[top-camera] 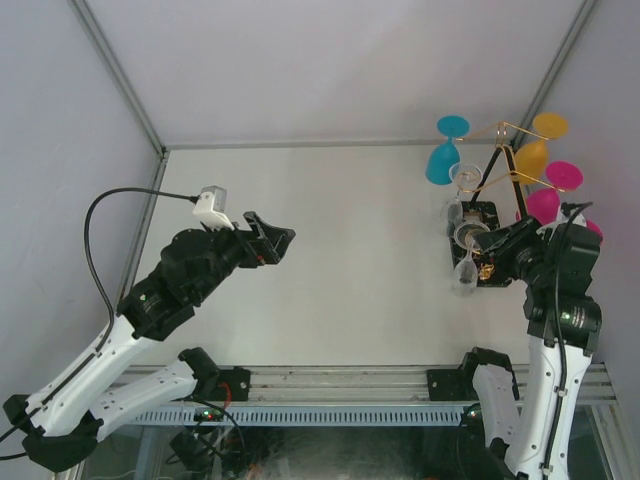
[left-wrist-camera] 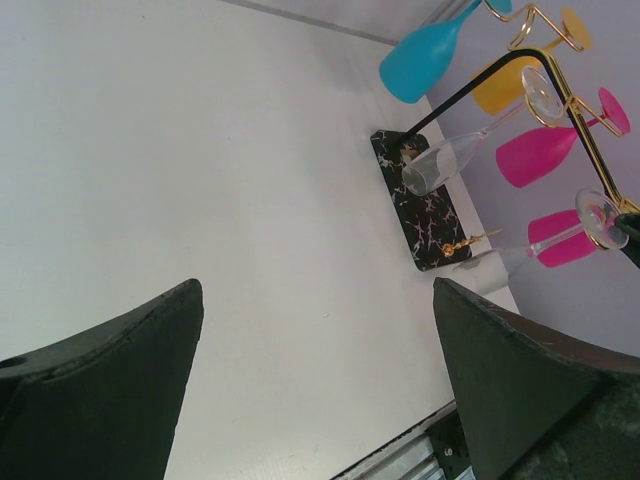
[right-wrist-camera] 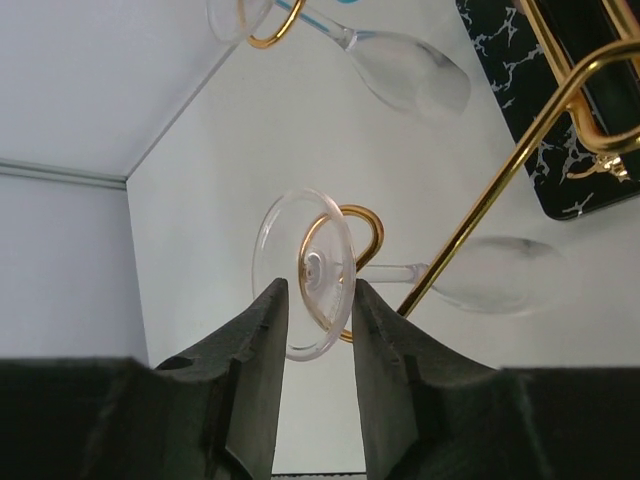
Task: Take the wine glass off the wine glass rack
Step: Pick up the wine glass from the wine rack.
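A clear wine glass (right-wrist-camera: 490, 275) hangs bowl-down from a curled gold loop of the wine glass rack (right-wrist-camera: 500, 180). Its round foot (right-wrist-camera: 305, 270) lies between the fingers of my right gripper (right-wrist-camera: 317, 290). The jaws are narrowed around the foot, with a small gap still showing on the left side. From above, my right gripper (top-camera: 490, 240) is at the rack's near side, by the clear glass (top-camera: 465, 272). My left gripper (top-camera: 285, 240) hovers wide open over the table's middle, far from the rack (left-wrist-camera: 425, 215), with nothing between its fingers (left-wrist-camera: 150, 340).
Cyan (top-camera: 441, 160), yellow (top-camera: 532, 155) and pink (top-camera: 545, 205) glasses hang from the rack's other arms. A second clear glass (right-wrist-camera: 400, 75) hangs just above the one I straddle. The rack's black marbled base (right-wrist-camera: 545, 130) lies below, close to the back right corner walls.
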Controlling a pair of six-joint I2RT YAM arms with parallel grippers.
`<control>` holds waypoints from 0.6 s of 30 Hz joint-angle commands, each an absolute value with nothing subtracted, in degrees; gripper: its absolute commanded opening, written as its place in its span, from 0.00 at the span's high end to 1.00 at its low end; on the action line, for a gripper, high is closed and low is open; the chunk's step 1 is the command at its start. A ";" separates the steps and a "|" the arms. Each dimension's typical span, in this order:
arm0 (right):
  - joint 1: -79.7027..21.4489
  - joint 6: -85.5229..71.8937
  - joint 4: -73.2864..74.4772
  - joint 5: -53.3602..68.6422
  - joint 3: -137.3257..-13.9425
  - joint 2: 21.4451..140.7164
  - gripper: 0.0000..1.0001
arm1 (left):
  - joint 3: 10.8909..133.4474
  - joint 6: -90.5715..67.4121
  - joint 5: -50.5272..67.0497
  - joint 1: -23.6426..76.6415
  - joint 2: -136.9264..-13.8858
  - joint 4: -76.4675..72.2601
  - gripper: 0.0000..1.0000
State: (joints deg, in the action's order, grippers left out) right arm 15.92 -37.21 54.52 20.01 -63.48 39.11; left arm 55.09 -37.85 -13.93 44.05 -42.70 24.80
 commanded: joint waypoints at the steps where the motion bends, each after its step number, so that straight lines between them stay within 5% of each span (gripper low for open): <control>1: 16.67 -41.58 50.41 21.55 -61.61 37.09 0.71 | 55.73 -37.05 -14.98 43.68 -42.77 24.14 0.00; 18: 18.01 -47.57 48.10 21.50 -59.51 33.26 0.89 | 55.63 -38.04 -15.97 43.51 -42.67 25.63 0.00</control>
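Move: The foot of the clear wine glass, hanging bowl-down in its gold hook, sits between my parted right fingertips, its middle only about 2 cm ahead, 1 cm left and at their height. The second clear glass's foot is roughly 10 cm ahead and 2 cm left, and the far pink glass's foot about 10 cm ahead and 14 cm right, both near that height. From my left hand, the wanted foot lies some 33 cm right, level fore and aft, slightly lower. I close my right fingers from about a third open to nearly shut and pinch the rim of the wine glass's foot between the tips. My right hand barely travels, dipping slightly and rising again while easing under 1 cm back and a touch left, as the wrist rolls some 5 to 10 degrees, its left side rising. ##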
